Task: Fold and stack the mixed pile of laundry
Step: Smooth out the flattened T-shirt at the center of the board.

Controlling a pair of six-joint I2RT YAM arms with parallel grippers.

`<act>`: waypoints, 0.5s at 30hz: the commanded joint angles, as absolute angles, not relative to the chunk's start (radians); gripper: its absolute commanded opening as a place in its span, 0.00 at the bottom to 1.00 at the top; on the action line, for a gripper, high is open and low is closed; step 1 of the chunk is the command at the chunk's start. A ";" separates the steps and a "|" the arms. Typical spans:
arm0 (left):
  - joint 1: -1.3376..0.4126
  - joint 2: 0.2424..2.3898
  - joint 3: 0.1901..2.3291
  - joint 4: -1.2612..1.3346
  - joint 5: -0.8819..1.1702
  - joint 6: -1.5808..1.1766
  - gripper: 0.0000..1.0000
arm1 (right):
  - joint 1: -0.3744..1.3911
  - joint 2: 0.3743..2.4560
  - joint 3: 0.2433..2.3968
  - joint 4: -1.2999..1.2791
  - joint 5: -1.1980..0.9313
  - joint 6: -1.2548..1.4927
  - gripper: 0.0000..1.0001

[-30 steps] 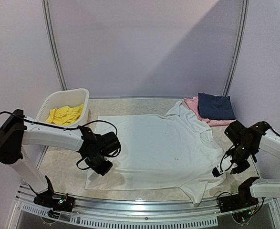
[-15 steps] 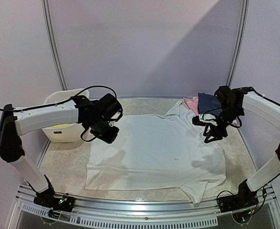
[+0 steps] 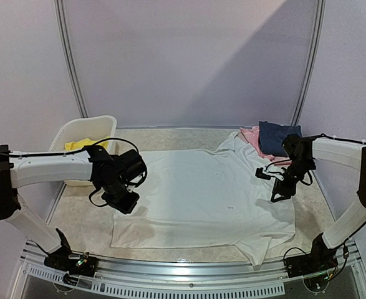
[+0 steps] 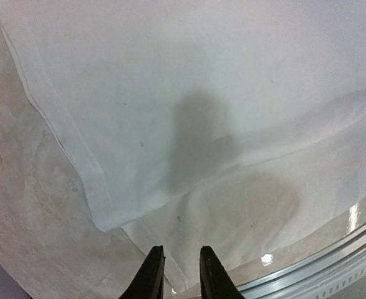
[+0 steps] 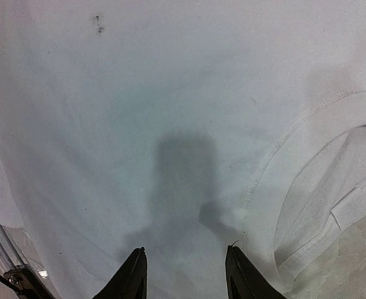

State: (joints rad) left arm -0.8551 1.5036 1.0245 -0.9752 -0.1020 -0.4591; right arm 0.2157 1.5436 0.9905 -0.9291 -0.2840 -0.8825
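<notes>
The white T-shirt point(image 3: 207, 199) lies spread flat across the middle of the table, its collar point(image 5: 295, 143) toward the right. Yellow shorts point(image 3: 83, 144) sit bunched in the white basket point(image 3: 105, 121) at the back left. My left gripper point(image 3: 123, 202) hovers over the shirt's left hem point(image 4: 77, 156). In the left wrist view this gripper point(image 4: 181, 274) is open by a narrow gap with nothing in it. My right gripper point(image 3: 276, 192) hangs over the shirt just beside the collar. Seen from the right wrist, that gripper point(image 5: 186, 271) is partly open and empty.
A folded navy garment point(image 3: 281, 137) rests on a folded pink one point(image 3: 252, 138) at the back right corner. The table's metal front rail point(image 4: 332, 255) runs close in front of the shirt's near edge. Bare stone-patterned tabletop point(image 3: 83, 212) shows left of the shirt.
Both arms swung from the near edge to the far side and have come partway back over the shirt. The left jaws went from shut to slightly open; the right jaws widened.
</notes>
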 commanded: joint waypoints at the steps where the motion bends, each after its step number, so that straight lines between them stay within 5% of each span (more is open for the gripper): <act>1: -0.929 1.431 0.975 -1.000 -0.052 -0.563 0.21 | 0.218 1.509 0.955 -0.885 -0.254 -0.828 0.44; 8: -0.971 1.319 0.793 -1.110 -0.116 -0.876 0.38 | 0.218 1.471 0.959 -0.897 -0.277 -0.804 0.44; 15: -0.969 1.203 0.575 -0.864 -0.059 -1.023 0.46 | 0.219 1.460 0.958 -0.884 -0.277 -0.805 0.44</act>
State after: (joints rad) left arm -0.9592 1.2293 0.6487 -1.0168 -0.0906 -0.9012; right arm 0.2157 1.4784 0.9604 -0.9028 -0.2699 -0.8158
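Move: The near-left corner of the white T-shirt lies about 11 cm back and 6 cm to the left of the left hand, some 7 cm below. The left end of the crease by the hem is about 3 cm back and 4 cm to the left; the laundry basket's middle is about 22 cm ahead and 16 cm to the left. From the right hand, that corner lies about 53 cm left and 17 cm back. The opening left hand swings back, then left and down, some 12 cm towards the T-shirt's near-left corner, turning counter-clockwise. ##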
